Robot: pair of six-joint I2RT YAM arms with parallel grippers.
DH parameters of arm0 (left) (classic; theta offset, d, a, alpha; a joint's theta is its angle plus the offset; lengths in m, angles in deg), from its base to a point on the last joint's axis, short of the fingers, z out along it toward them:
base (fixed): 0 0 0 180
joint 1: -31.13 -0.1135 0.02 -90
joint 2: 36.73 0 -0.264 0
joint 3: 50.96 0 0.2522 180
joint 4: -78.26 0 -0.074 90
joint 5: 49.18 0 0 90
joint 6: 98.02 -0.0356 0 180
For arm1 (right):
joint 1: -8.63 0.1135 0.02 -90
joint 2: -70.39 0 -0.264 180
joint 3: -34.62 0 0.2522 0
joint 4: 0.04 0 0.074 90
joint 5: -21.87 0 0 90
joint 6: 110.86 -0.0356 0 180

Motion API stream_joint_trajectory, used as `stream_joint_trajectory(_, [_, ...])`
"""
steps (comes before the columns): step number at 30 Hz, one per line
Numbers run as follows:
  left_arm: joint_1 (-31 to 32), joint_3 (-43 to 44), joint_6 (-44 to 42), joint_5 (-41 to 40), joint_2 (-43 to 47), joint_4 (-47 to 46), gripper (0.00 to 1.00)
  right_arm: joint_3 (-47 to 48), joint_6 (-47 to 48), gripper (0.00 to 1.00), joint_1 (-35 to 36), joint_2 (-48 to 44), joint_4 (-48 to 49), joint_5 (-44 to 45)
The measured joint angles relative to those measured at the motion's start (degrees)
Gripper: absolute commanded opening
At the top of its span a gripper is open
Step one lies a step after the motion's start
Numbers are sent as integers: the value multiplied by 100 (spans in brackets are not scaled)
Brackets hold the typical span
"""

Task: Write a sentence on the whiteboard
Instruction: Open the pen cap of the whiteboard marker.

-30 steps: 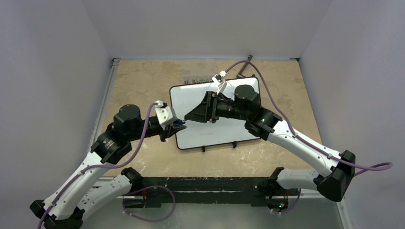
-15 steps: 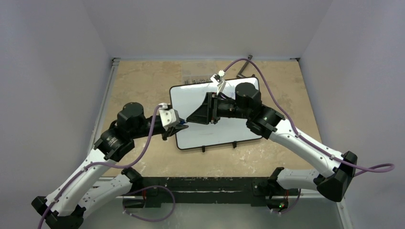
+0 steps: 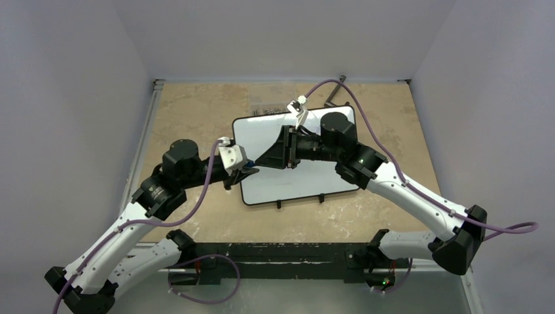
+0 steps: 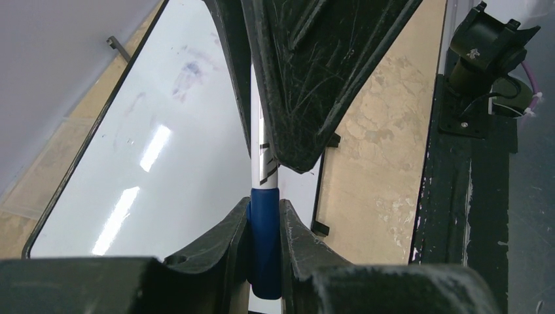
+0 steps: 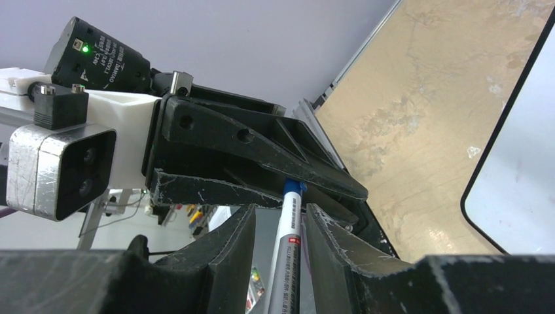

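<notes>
The whiteboard (image 3: 262,134) lies flat on the tan table, glossy white with a thin black frame. It also fills the left wrist view (image 4: 163,163) and shows at the right edge of the right wrist view (image 5: 523,176). The sentence is out of view; only a faint purple smudge (image 4: 186,75) marks the board. My left gripper (image 3: 250,172) (image 4: 264,203) is shut on the blue cap (image 4: 264,242) of a white marker (image 4: 265,154). My right gripper (image 3: 257,160) (image 5: 280,209) meets it tip to tip over the board's left edge. Its jaws stand round the marker barrel (image 5: 288,245) with a gap on one side.
Two small black clips (image 3: 279,204) (image 3: 321,198) sit on the board's near edge. A dark tool (image 3: 334,95) and small bits (image 3: 265,108) lie at the back of the table. The black base rail (image 3: 281,252) runs along the near edge. Grey walls close in on three sides.
My left arm has barely moved and holds the marker between the right gripper's jaws. The right jaws have narrowed round the barrel.
</notes>
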Motion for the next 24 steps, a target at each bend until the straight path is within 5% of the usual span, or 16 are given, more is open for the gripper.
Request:
stream_joint_trajectory(17, [-11, -177, 240, -96, 35, -59, 0, 0, -7, 23, -24, 175, 92, 46])
stream_joint_trajectory(24, [-13, -210, 258, -125, 61, -61, 0, -9, 9, 0, -33, 223, 74, 111])
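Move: Just below and to the left of the right fingers, the blue pen cap stands upright in the left grip, about 4 cm down and 2 cm left of the right hand. The bare marker barrel above it lies about 1 cm ahead of the right hand, and some 4 cm above and 2 cm right of the left hand. The whiteboard's middle lies roughly 12 cm ahead and 12 cm right of the right hand, some 32 cm below. Closing its fingers from about a third open to nearly shut, the right hand eases down and forward, just over 1 cm each way, and pinches the marker barrel right above the cap rim. The left hand keeps its grip on the cap and sinks about 1 cm too, barely tilting. ##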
